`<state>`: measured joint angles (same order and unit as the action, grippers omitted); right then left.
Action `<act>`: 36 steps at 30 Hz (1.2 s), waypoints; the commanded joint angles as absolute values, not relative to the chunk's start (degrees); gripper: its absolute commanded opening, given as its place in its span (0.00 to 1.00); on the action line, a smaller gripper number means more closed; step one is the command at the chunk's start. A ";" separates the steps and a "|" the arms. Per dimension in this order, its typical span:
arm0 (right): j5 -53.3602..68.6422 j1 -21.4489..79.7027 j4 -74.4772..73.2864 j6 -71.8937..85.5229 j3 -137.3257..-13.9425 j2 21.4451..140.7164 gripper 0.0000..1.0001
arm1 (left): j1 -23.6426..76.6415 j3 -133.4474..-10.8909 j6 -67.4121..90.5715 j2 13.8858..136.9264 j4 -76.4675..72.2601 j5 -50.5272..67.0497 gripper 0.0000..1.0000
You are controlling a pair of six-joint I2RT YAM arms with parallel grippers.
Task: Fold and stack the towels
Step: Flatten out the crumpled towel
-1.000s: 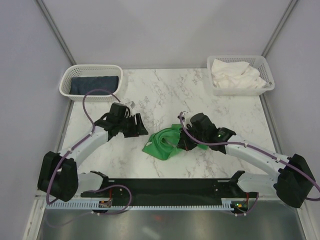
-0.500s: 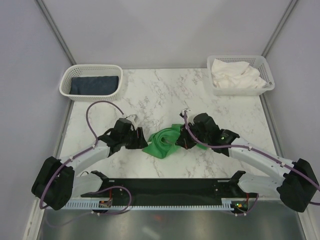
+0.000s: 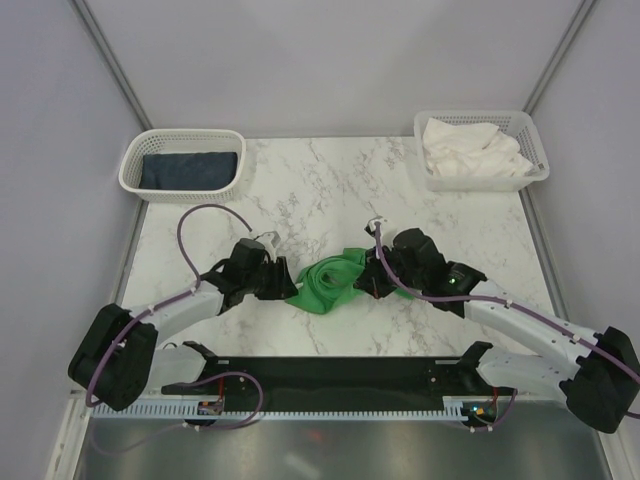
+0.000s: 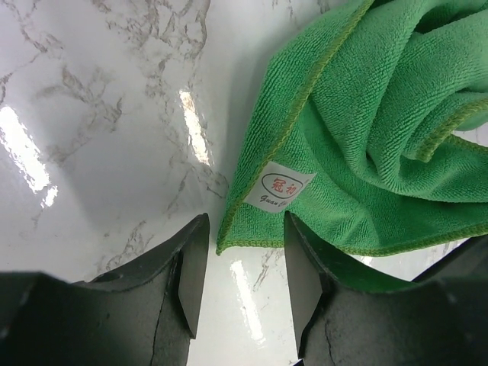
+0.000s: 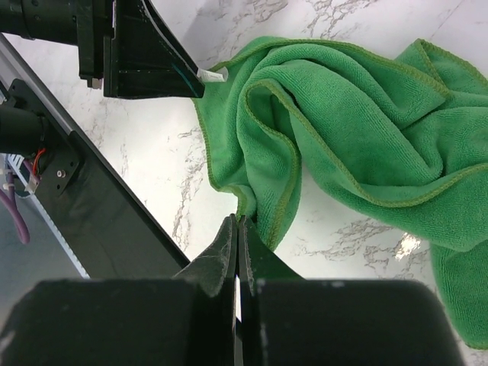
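The bright green towel [image 3: 325, 285] [image 4: 366, 137] [image 5: 343, 130] lies crumpled mid-table. My left gripper [image 3: 285, 285] [image 4: 245, 229] is low at its left corner, open, with the hemmed corner and its white tag [image 4: 278, 189] just between the fingertips, not pinched. My right gripper [image 3: 368, 285] [image 5: 238, 219] is shut at the towel's right side, its tips meeting on the hem of a fold. The navy towel [image 3: 188, 168] lies flat in the left basket. The white towel [image 3: 470, 150] is heaped in the right basket.
White mesh baskets stand at the back left [image 3: 130, 178] and back right [image 3: 537, 150] corners of the marble table [image 3: 330, 195]. A black rail [image 3: 330, 375] runs along the near edge between the arm bases. Grey walls close in both sides.
My left gripper has come down to the towel's tagged corner, and its jaws have narrowed. The right gripper has risen slightly, staying shut, and the towel has bunched up.
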<state>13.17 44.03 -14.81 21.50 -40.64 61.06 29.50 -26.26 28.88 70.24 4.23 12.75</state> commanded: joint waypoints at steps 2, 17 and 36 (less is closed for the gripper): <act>12.13 44.12 -13.36 21.62 -40.17 58.54 0.00 | 29.97 -26.02 29.62 68.47 3.51 12.92 0.52; 11.34 44.12 -13.27 22.50 -40.34 56.87 0.00 | 31.73 -27.42 30.94 73.92 5.54 13.89 0.29; -9.49 44.12 -27.78 19.77 -80.14 46.15 0.00 | 31.73 -75.75 50.96 51.16 27.42 25.75 0.02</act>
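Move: The green towel's tagged corner lies right at the half-open left fingers, about 1 cm back, 1 cm to the right and 2 cm below them; the crumpled middle is some 12 cm to that hand's right and 2 cm farther out, at table height. The shut right hand already holds another piece of the towel's edge well above the table. From there the tagged corner is roughly 13 cm left, 2 cm ahead and 13 cm down, and the towel's loose tail about 10 cm right, level fore and aft, 13 cm down. The left hand eases back about 2 cm and down a little, and its half-open fingers shut on the tagged corner of the green towel, while the right hand keeps its pinch and creeps up a centimetre or two. Then both hands sweep fast upward together, the left nearly 40 cm from its low point with a slight drift to its right, the right close to 30 cm and some 6 cm to its right, both wrists tilting so the fingers swing up by roughly 40 degrees. ##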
